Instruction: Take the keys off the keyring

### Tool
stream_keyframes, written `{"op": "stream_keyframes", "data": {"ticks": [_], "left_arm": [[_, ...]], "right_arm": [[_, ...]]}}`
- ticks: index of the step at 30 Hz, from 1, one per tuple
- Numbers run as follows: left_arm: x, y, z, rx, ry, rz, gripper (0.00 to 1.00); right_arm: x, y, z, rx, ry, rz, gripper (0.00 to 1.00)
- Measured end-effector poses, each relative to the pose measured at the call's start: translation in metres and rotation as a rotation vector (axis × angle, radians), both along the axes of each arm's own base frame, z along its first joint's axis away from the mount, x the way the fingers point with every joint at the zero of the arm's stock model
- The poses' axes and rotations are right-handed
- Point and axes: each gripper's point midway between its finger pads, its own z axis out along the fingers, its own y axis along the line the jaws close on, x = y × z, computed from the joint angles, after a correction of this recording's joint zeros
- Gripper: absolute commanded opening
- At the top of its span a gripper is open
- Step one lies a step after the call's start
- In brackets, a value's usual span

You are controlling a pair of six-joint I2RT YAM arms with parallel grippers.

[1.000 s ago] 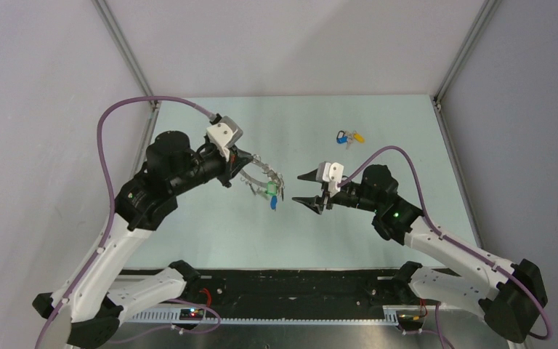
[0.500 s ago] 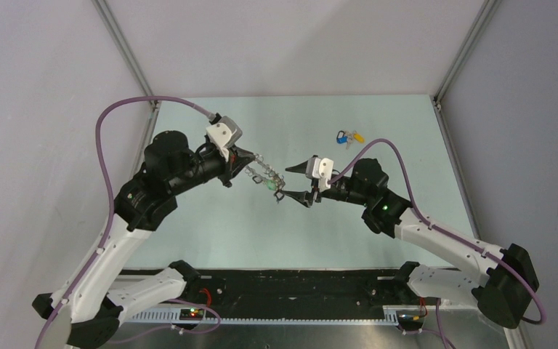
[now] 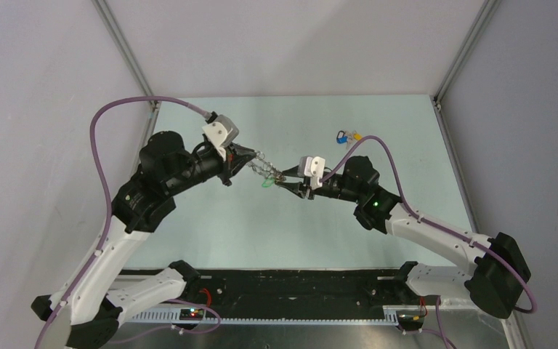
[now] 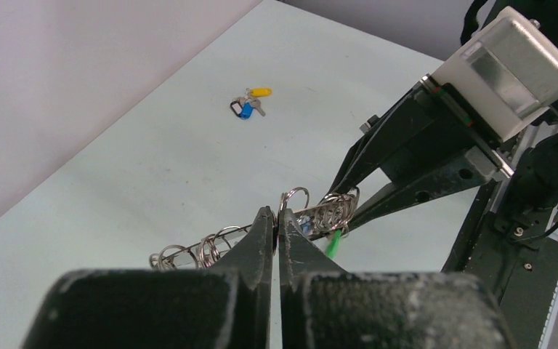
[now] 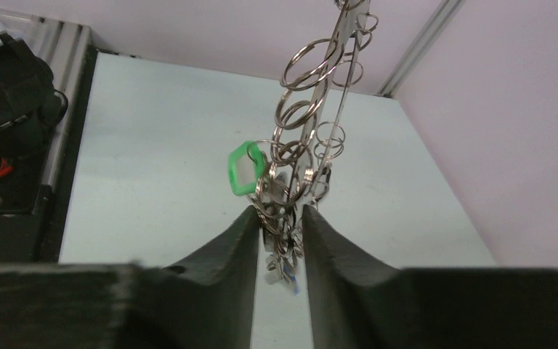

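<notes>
My left gripper (image 3: 248,162) holds the keyring (image 3: 263,169) up in the air over the table's middle, shut on its thin metal rim (image 4: 277,218). The keyring (image 4: 211,243) shows edge-on, with many small wire loops hanging along it. Its far end carries the keys (image 5: 280,218), a tight bunch of loops and small silver blades. One green-headed key (image 5: 243,169) sticks out to the left and a bit of blue shows below. My right gripper (image 3: 283,179) has come in from the right, and its two fingers press on either side of that bunch (image 4: 332,214).
A separate small bunch of blue- and yellow-headed keys (image 3: 349,136) lies on the pale green table (image 3: 211,225) at the back right. Grey walls and metal frame posts (image 3: 127,58) close the table in. Both arm bases sit at the near edge.
My right gripper has moved left up to the keyring and narrowed its jaws around the keys. The left gripper has lifted and turned the keyring a little.
</notes>
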Motion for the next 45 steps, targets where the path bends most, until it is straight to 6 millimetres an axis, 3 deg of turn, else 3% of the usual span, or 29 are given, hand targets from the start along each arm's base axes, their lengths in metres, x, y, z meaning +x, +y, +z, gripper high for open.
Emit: {"op": "stream_keyframes", "data": {"ticks": [2, 3, 5, 10, 12, 13, 14, 15, 17, 19, 22, 28, 31, 39, 42, 45], "left_arm": [[-0.001, -0.002, 0.003, -0.012, -0.003, -0.01, 0.0], [-0.002, -0.003, 0.004, -0.017, -0.006, -0.014, 0.0], [-0.003, -0.004, 0.007, -0.029, -0.01, -0.025, 0.0], [0.0, -0.008, 0.008, -0.07, 0.003, -0.017, 0.01], [0.005, -0.009, 0.003, -0.088, 0.02, 0.005, 0.11], [0.008, -0.009, -0.001, -0.093, 0.034, 0.019, 0.25], [0.011, -0.009, -0.005, -0.101, 0.046, 0.035, 0.33], [0.012, -0.009, -0.008, -0.105, 0.057, 0.046, 0.5], [0.016, -0.008, -0.022, -0.108, 0.105, 0.079, 0.67], [0.019, -0.007, -0.035, -0.106, 0.145, 0.11, 0.75], [0.02, -0.003, -0.048, -0.101, 0.18, 0.141, 0.77], [0.011, 0.008, -0.048, -0.136, 0.166, 0.166, 0.77], [0.007, 0.007, -0.055, -0.163, 0.163, 0.157, 0.77], [0.005, -0.009, -0.097, -0.276, 0.178, 0.094, 0.76], [0.004, -0.015, -0.094, -0.336, 0.13, 0.055, 0.74], [0.004, -0.02, -0.075, -0.394, 0.055, 0.016, 0.74]], "right_arm": [[0.002, 0.001, 0.002, 0.006, -0.004, -0.004, 0.18], [0.003, 0.002, 0.003, 0.008, -0.005, -0.006, 0.07], [0.004, 0.002, 0.004, 0.01, -0.005, -0.014, 0.0], [0.012, 0.0, 0.005, 0.007, -0.027, -0.059, 0.0], [0.017, -0.005, 0.003, -0.016, -0.045, -0.096, 0.0], [0.02, -0.008, 0.001, -0.031, -0.056, -0.118, 0.0], [0.022, -0.011, 0.0, -0.046, -0.067, -0.137, 0.0], [0.025, -0.015, -0.002, -0.062, -0.082, -0.16, 0.0], [0.031, -0.022, 0.002, -0.076, -0.122, -0.206, 0.0], [0.035, -0.03, 0.01, -0.078, -0.165, -0.245, 0.0], [0.043, -0.041, 0.028, -0.088, -0.241, -0.302, 0.0], [0.054, -0.054, 0.066, -0.125, -0.391, -0.378, 0.0], [0.052, -0.057, 0.076, -0.17, -0.474, -0.389, 0.0], [0.044, -0.055, 0.071, -0.246, -0.512, -0.334, 0.02], [0.043, -0.056, 0.068, -0.257, -0.486, -0.318, 0.02], [0.04, -0.054, 0.067, -0.256, -0.473, -0.306, 0.02]]}}
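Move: My left fingers still pinch the upper end of the keyring. Its middle lies some 4 cm to their right, 1 cm back and 5 cm lower. From my right hand, half open around the other end, the middle is about 4 cm left, 1 cm ahead and 4 cm up. The green tag hangs 2 cm back, 3 cm left and 1 cm below that hand. The loose tagged keys lie about 27 cm ahead, 22 cm right and 28 cm below it. I shut my right fingers on the keyring's lower end, then my left lets go, opens wide and sinks about 9 cm clear of it before rising 2 cm, its fingertips tilting up. My right hand keeps its pinch and carries the keyring up about 7 cm, rightward and forward, rolling nearly 30 degrees and turning clockwise. ##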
